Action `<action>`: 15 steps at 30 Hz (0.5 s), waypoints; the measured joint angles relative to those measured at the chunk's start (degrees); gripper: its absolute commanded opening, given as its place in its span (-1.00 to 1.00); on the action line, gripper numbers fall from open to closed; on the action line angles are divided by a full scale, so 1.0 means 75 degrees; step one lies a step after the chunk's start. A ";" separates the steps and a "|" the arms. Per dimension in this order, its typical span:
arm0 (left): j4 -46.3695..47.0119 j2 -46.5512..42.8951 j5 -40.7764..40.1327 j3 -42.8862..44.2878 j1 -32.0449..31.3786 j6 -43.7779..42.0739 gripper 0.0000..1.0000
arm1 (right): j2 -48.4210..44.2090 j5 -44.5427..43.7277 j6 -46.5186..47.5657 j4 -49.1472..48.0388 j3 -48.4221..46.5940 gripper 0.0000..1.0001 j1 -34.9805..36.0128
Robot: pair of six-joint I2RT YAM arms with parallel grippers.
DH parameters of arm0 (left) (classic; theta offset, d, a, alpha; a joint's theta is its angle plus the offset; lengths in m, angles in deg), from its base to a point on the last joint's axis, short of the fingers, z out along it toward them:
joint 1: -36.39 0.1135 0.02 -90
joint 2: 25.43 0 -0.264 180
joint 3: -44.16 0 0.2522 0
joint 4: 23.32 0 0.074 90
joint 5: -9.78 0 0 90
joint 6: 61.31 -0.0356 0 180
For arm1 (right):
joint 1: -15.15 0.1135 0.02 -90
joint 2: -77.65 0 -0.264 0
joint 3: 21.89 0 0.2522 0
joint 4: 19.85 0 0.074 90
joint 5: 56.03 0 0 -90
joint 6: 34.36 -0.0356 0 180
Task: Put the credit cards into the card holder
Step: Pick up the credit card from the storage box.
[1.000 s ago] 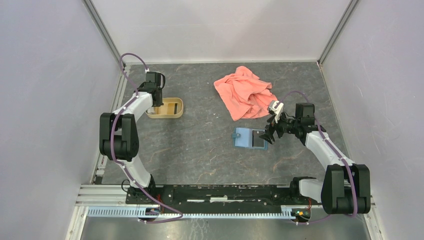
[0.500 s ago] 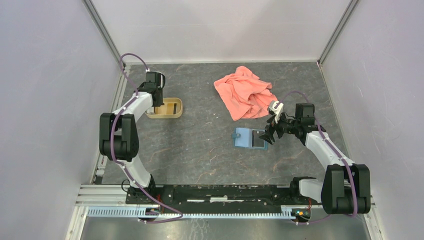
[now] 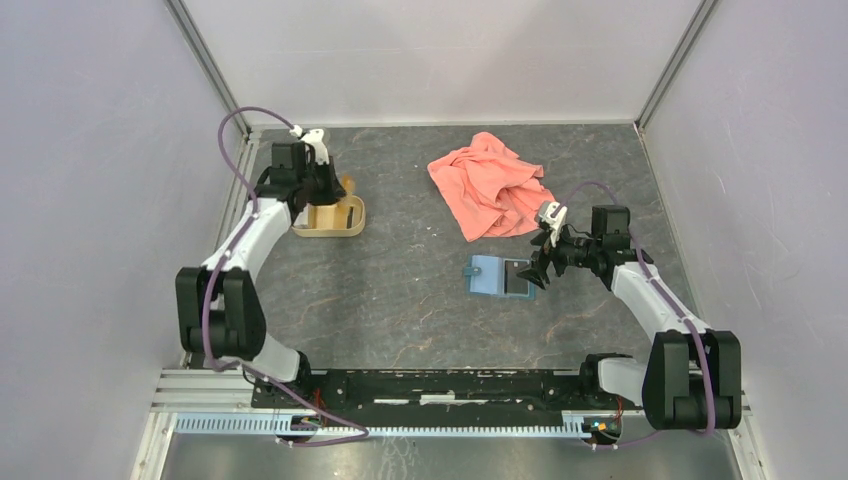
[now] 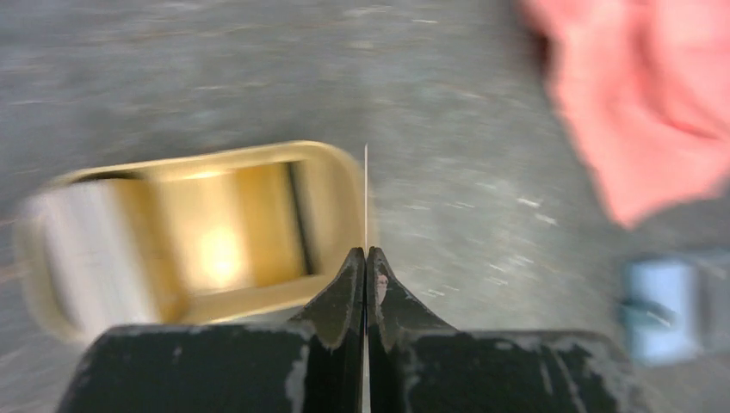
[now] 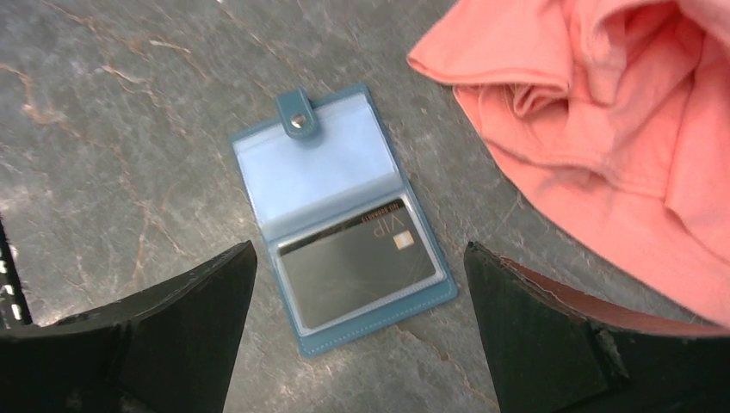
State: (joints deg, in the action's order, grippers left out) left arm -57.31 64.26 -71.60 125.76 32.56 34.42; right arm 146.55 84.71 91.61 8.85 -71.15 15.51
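My left gripper (image 3: 338, 187) is shut on a thin credit card (image 4: 366, 189), which I see edge-on as a pale line rising from the pinched fingertips (image 4: 353, 275). It hovers above the right end of the tan tray (image 3: 330, 228). The teal card holder (image 3: 497, 275) lies open on the table, snap tab to the left, with a dark card (image 5: 357, 274) in its clear pocket. My right gripper (image 5: 359, 249) hangs open just above the card holder (image 5: 336, 181), with one finger on each side and neither touching it.
A salmon-pink cloth (image 3: 490, 185) is bunched at the back, right beside the right gripper. The tan tray (image 4: 310, 155) holds a pale card (image 4: 86, 249) at its left end. Grey walls close in the table on three sides.
My left gripper has closed on a card and risen out of the tray, its fingertips swinging back and right. The right arm and card holder have not moved.
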 measured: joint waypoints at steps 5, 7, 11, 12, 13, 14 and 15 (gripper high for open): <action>0.2302 -0.1239 0.2745 -0.1702 -0.0428 0.1533 -0.97 | -0.0463 0.0935 -0.0463 -0.0268 0.0029 0.96 0.0000; 0.3410 -0.1623 0.3182 -0.2468 -0.1087 0.2142 -0.96 | -0.0769 0.1408 -0.1064 -0.0816 0.0154 0.96 0.0000; 0.6271 -0.1950 0.3136 -0.3978 -0.3069 0.3305 -0.96 | -0.1142 0.1865 -0.2629 -0.2110 0.0495 0.96 0.0000; 0.6945 -0.1912 0.3060 -0.4264 -0.3448 0.3593 -0.96 | -0.1160 0.1903 -0.3118 -0.2422 0.0519 0.96 0.0000; 0.7469 -0.1848 0.3005 -0.4459 -0.3687 0.3806 -0.96 | -0.1160 0.1918 -0.3520 -0.2655 0.0519 0.96 0.0000; 0.7956 -0.1757 0.2914 -0.4602 -0.3864 0.4013 -0.96 | -0.1160 0.1918 -0.3853 -0.2853 0.0519 0.95 0.0000; 0.8588 -0.1594 0.2769 -0.4718 -0.4048 0.4252 -0.96 | -0.1160 0.1918 -0.4456 -0.3142 0.0519 0.93 0.0000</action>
State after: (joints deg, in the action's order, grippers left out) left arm 7.10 52.30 -50.83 90.37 2.20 66.31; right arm 137.85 99.09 58.19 -14.71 -67.26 15.51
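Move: The card holder, where the left hand's yellow credit card is headed, lies about 39 cm to its right, 18 cm back and 11 cm below; the storage box is 5 cm left, 2 cm back and 9 cm below, and the cloth 38 cm right, 5 cm ahead. From the right hand that card is some 43 cm left, 18 cm ahead and slightly higher, while the card holder sits 4 cm left, 2 cm back and 7 cm below. Still pinching the yellow credit card, the left hand sweeps fast away from the storage box towards the card holder, some 25 cm right and 15 cm back while climbing about 5 cm, its fingers swinging clockwise to point across the table and its left side rolling down some 45 degrees. The right hand, empty with fingers kept wide open, rises about 9 cm off the card holder and edges some 4 cm left towards the incoming card, rolling its left side up about 20 degrees. ##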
